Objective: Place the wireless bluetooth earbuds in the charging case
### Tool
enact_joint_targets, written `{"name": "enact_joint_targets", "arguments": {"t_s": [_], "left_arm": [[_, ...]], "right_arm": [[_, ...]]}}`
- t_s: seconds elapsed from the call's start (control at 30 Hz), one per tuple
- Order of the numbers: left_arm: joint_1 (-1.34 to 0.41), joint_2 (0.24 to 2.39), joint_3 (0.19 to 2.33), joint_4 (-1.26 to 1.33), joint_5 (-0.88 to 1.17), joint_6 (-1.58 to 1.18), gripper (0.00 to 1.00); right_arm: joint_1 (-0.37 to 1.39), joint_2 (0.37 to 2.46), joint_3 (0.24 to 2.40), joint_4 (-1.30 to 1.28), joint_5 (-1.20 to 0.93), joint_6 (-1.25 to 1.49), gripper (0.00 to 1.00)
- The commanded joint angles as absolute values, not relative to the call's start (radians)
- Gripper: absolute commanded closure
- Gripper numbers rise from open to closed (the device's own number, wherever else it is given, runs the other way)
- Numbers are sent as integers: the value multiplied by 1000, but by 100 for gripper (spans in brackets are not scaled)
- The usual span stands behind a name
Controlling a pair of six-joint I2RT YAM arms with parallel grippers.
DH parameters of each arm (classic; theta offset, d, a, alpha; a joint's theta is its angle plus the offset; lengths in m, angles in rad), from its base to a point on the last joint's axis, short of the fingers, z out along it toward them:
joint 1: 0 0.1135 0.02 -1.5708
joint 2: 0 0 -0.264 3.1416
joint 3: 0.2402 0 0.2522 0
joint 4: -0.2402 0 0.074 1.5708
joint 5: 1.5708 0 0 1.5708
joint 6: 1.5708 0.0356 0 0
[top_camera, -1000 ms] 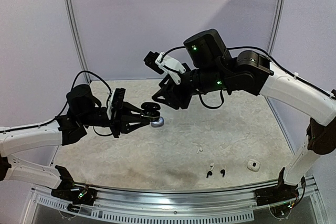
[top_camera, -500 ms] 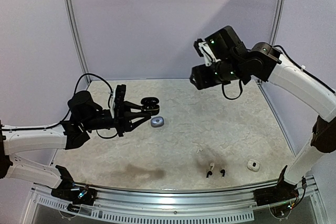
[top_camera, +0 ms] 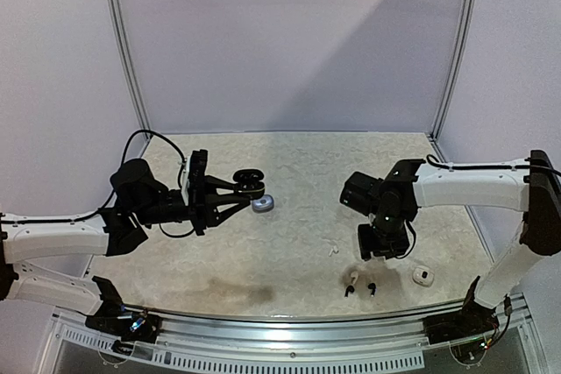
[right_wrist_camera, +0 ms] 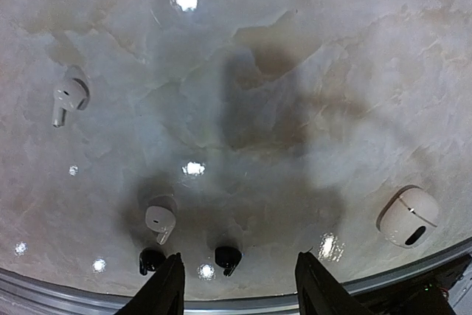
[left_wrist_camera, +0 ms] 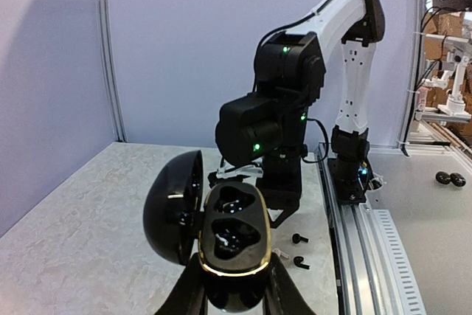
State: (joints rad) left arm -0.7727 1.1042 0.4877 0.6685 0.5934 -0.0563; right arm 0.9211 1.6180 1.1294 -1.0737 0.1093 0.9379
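Observation:
My left gripper is shut on an open black charging case and holds it above the table. In the left wrist view the gripper clamps the gold-rimmed case; both wells look empty, and the lid is swung left. My right gripper is open, pointing down. In the right wrist view the gripper hangs just above a black earbud. A second black earbud and a white earbud lie left of it. Another white earbud lies farther away.
A closed grey-blue case lies on the table just under the held case. A small white case sits at the front right, also in the right wrist view. The table's front rail runs close to the earbuds.
The right arm swung from high at the back down to low over the earbuds at the front right. The left arm shifted only slightly, still holding the open case.

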Motion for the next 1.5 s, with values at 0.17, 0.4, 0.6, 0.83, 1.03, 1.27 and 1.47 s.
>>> {"name": "enact_joint_targets", "arguments": {"t_s": [0.17,0.4,0.6,0.83,1.03,1.27,1.47], "left_arm": [[-799,1077,469,667,597,-18,100],[-801,1079,471,664,603,-3,100],[-801,1078,470,660,603,-2,100],[-801,1078,467,652,600,-2,100],[-801,1078,468,648,598,22,100],[-801,1079,472,637,591,30,100],[-801,1081,476,632,589,35,100]], "right_arm": [[924,1616,1004,-929,-60,963,49],[925,1615,952,-897,-91,977,56],[929,1630,948,-930,-50,980,63],[952,1675,948,-920,-81,964,68],[959,1691,953,-919,-78,968,73],[966,1720,974,-948,-73,960,78],[968,1730,981,-963,-72,953,78]]}}
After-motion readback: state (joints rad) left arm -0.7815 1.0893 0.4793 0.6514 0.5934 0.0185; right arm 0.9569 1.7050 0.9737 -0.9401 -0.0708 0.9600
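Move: The black earbud I'm after, the right-hand one of the pair, lies about 5 cm back from my right hand and 6 cm below, with no real sideways offset. Its black twin is some 5 cm to its left, a white earbud 4 cm left and 2 cm farther out than it, and the white case about 11 cm to its right and 3 cm farther out. From my left hand that earbud is roughly 28 cm right, 5 cm back and 26 cm below. I lower my right hand about 6 cm while drawing it back some 5 cm towards the base, tipping the downward fingers about 10 degrees back. On the way I narrow the fingers from half open until the pads pinch the right-hand black earbud where it lies, slowing to a stop there. My left hand stays up, keeping its hold on the open black case. ##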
